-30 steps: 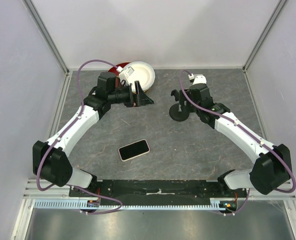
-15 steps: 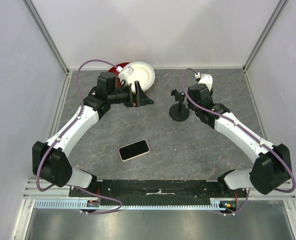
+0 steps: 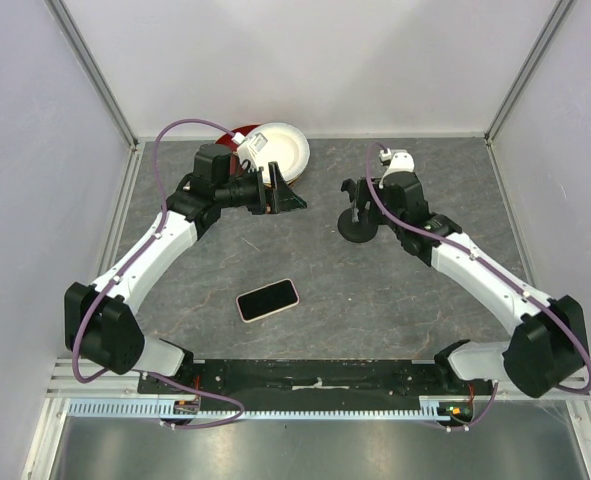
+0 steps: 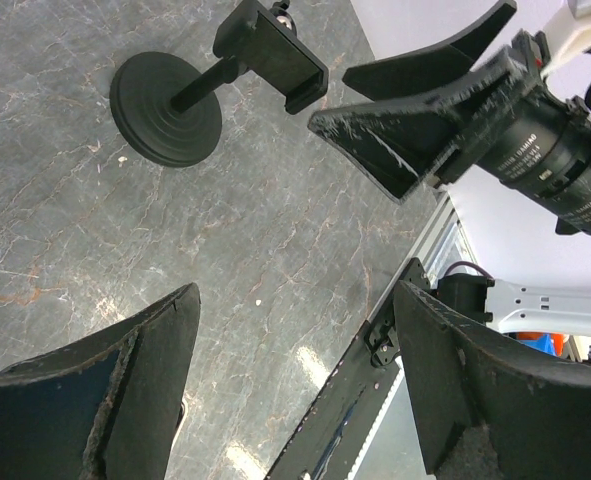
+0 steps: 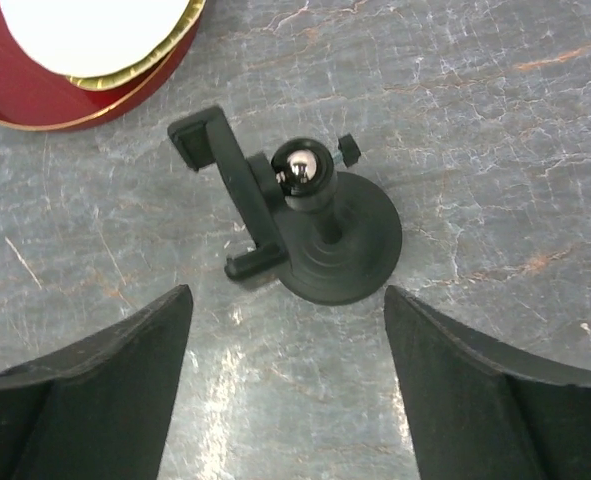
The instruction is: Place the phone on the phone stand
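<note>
The phone (image 3: 268, 299) lies flat on the grey table, screen up, near the front centre, far from both grippers. The phone stand (image 3: 358, 226) stands upright at the back right of centre and is empty. In the right wrist view its disc base (image 5: 347, 240) and bracket (image 5: 227, 170) show just ahead of my fingers. My right gripper (image 3: 361, 203) is open and empty, hovering above the stand; it also shows in its own view (image 5: 287, 380). My left gripper (image 3: 285, 189) is open and empty, left of the stand. The left wrist view shows the stand (image 4: 165, 95) and the right gripper (image 4: 415, 130).
A white plate (image 3: 278, 150) sits on a red plate (image 3: 237, 134) at the back, behind the left gripper; both show in the right wrist view (image 5: 85, 40). White walls enclose the table on three sides. A black rail (image 3: 315, 375) runs along the near edge.
The right gripper drew slightly back to the right of the stand, then came back over it. The left arm, phone and stand have not moved.
</note>
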Motion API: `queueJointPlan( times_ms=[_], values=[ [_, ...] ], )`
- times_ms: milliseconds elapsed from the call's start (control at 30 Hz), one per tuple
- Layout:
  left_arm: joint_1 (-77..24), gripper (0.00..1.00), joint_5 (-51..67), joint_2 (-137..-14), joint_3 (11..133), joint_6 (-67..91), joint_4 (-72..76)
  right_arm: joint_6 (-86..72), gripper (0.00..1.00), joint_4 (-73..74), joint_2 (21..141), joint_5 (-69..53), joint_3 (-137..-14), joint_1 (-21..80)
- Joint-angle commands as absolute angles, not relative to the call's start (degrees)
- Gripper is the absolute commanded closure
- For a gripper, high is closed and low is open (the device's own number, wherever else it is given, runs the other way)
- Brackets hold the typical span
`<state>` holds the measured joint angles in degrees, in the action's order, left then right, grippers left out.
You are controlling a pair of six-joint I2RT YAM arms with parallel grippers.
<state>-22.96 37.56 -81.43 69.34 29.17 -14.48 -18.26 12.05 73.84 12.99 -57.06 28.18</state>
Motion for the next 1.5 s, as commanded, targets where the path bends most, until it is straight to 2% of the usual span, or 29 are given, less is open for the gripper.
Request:
queueJointPlan(
  times_ms=[0, 67, 267, 433, 733, 900, 1233, 1300, 1467],
  values=[
    [-22.9, 0.16, 37.5, -80.3, 70.2, 26.9, -14.0, -23.1, 0.21, 10.4, 78.0, 16.2, -62.1, 28.2],
    [-22.9, 0.16, 37.4, -80.8, 70.3, 26.8, -14.1, -24.8, 0.3, 9.8, 79.2, 16.1, -62.6, 28.3],
    [-22.9, 0.16, 37.6, -81.0, 70.3, 26.9, -14.2, -26.9, 0.44, 8.5, 80.1, 17.5, -62.2, 29.1],
    [-22.8, 0.16, 37.9, -80.9, 70.4, 27.0, -14.2, -24.7, 0.51, 9.4, 79.5, 20.0, -60.8, 29.4],
    [-22.8, 0.16, 38.2, -80.9, 70.4, 27.1, -14.2, -19.3, 0.75, 11.3, 78.1, 21.9, -59.9, 29.4],
    [-22.8, 0.16, 38.2, -81.1, 70.4, 27.1, -14.0, -15.2, 1.0, 11.6, 76.9, 21.3, -59.2, 29.4],
    [-22.8, 0.16, 38.8, -82.1, 70.1, 27.6, -13.7, 3.5, 1.0, 15.3, 78.8, 6.7, -61.0, 29.2],
    [-22.8, 0.16, 39.1, -82.4, 70.2, 27.9, -13.4, 4.2, 0.96, 15.8, 79.5, 7.1, -62.1, 29.2],
    [-22.8, 0.16, 38.8, -82.7, 70.0, 27.8, -13.4, 4.0, 0.72, 16.9, 81.0, 8.2, -65.0, 29.0]
  ],
)
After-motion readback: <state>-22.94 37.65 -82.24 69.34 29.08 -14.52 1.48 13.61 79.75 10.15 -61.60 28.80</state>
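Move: The phone stand's clamp sits just beyond the open right fingers, about 4 cm ahead, 3 cm to the left and 1 cm lower. The stand's base is some 6 cm ahead of that hand, 1 cm to its right and 14 cm below. From the same hand, the white plate lies roughly 24 cm ahead and 20 cm left, and the phone 15 cm back and 21 cm left, both on the table. From the left hand the clamp is about 6 cm ahead, 13 cm right and 6 cm lower. Bring the right gripper about 2 cm forward and 1 cm down to the clamp's near jaw, closing the fingers and easing some 2 cm right until they pinch that jaw. Then swing back about 1.5 cm left, rolling the hand some 15 degrees so its left side drops and turning it counter-clockwise, to twist the clamp round. ##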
